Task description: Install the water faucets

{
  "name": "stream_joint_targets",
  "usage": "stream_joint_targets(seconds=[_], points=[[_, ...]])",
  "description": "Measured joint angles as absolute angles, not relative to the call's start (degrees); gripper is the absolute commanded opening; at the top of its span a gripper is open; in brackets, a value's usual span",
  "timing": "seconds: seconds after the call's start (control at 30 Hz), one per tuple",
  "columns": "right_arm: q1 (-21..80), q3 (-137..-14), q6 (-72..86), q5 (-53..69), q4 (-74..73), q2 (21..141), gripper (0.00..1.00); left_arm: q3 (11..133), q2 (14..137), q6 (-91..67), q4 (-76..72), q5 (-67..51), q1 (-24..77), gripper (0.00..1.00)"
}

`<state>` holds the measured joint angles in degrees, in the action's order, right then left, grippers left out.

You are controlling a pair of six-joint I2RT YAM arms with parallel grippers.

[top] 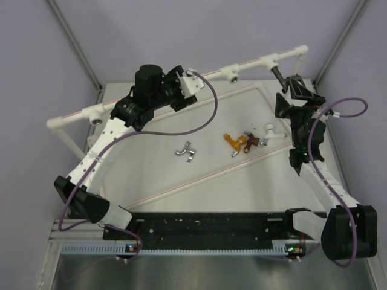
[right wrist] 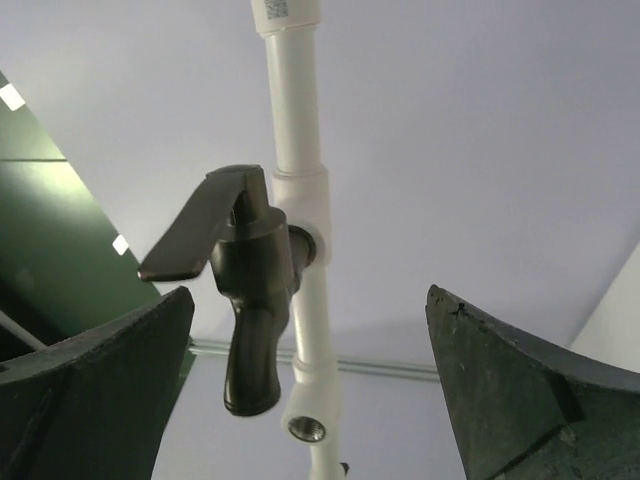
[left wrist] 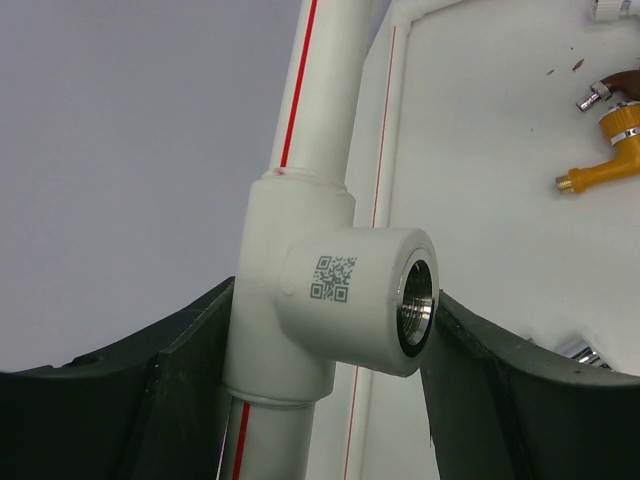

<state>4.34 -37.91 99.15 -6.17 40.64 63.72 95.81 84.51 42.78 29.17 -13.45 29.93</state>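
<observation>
A dark grey faucet (right wrist: pixel 250 290) sits screwed into a socket of the white pipe (right wrist: pixel 300 120), its lever up and spout down. My right gripper (right wrist: pixel 308 300) stands open around it, both fingers well apart from it; from above it (top: pixel 290 87) hangs just off that faucet (top: pixel 279 75). My left gripper (left wrist: pixel 336 290) is shut on a round pipe socket (left wrist: pixel 350 300) with a QR mark, one finger on each side. Silver (top: pixel 186 151), orange-gold (top: pixel 234 143), reddish-brown (top: pixel 253 142) and white (top: pixel 272 132) faucets lie loose on the table.
The pipe (top: pixel 151 93) runs diagonally from the left to the back right, with further bare sockets (top: pixel 230 74) along it. Purple cables loop off both arms. Grey walls close the back and sides.
</observation>
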Motion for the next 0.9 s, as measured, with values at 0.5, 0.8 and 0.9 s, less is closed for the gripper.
stream_joint_targets(seconds=[0.5,0.8,0.9], points=[[4.34,-35.14,47.53,-9.21,14.72,38.37,0.99,95.81,84.53,42.78,29.17,-13.47,29.93,0.70],[4.34,-41.63,-5.54,0.40,12.29,36.01,0.99,95.81,84.53,42.70,29.17,-13.45,29.93,0.70],[4.34,-43.27,-22.28,5.21,13.26,37.41,0.99,95.81,84.53,42.63,29.17,-13.47,29.93,0.70]])
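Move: The dark faucet, already let go by the right hand's wide-open fingers, is about 3 cm ahead of that hand and 3 cm above it, practically in line sideways. Its pipe tee is roughly 7 cm ahead, 4 cm left and 2 cm up; the next, empty tee lies some 17 cm left, 4 cm ahead and 2 cm up. From the left hand, clasping the pipe, the faucet lies about 28 cm right, 1 cm ahead, level. The dark faucet is left hanging in its tee as the right hand backs away towards the base by about 9.5 cm, dipping 2.5 cm first and later climbing 6 cm, with a 3 cm drift right. Meanwhile the wrist unwinds some 120 degrees, its left side sinking (counter-clockwise seen from behind), fingers wide open. The left hand stays still, keeping its hold on the pipe. ##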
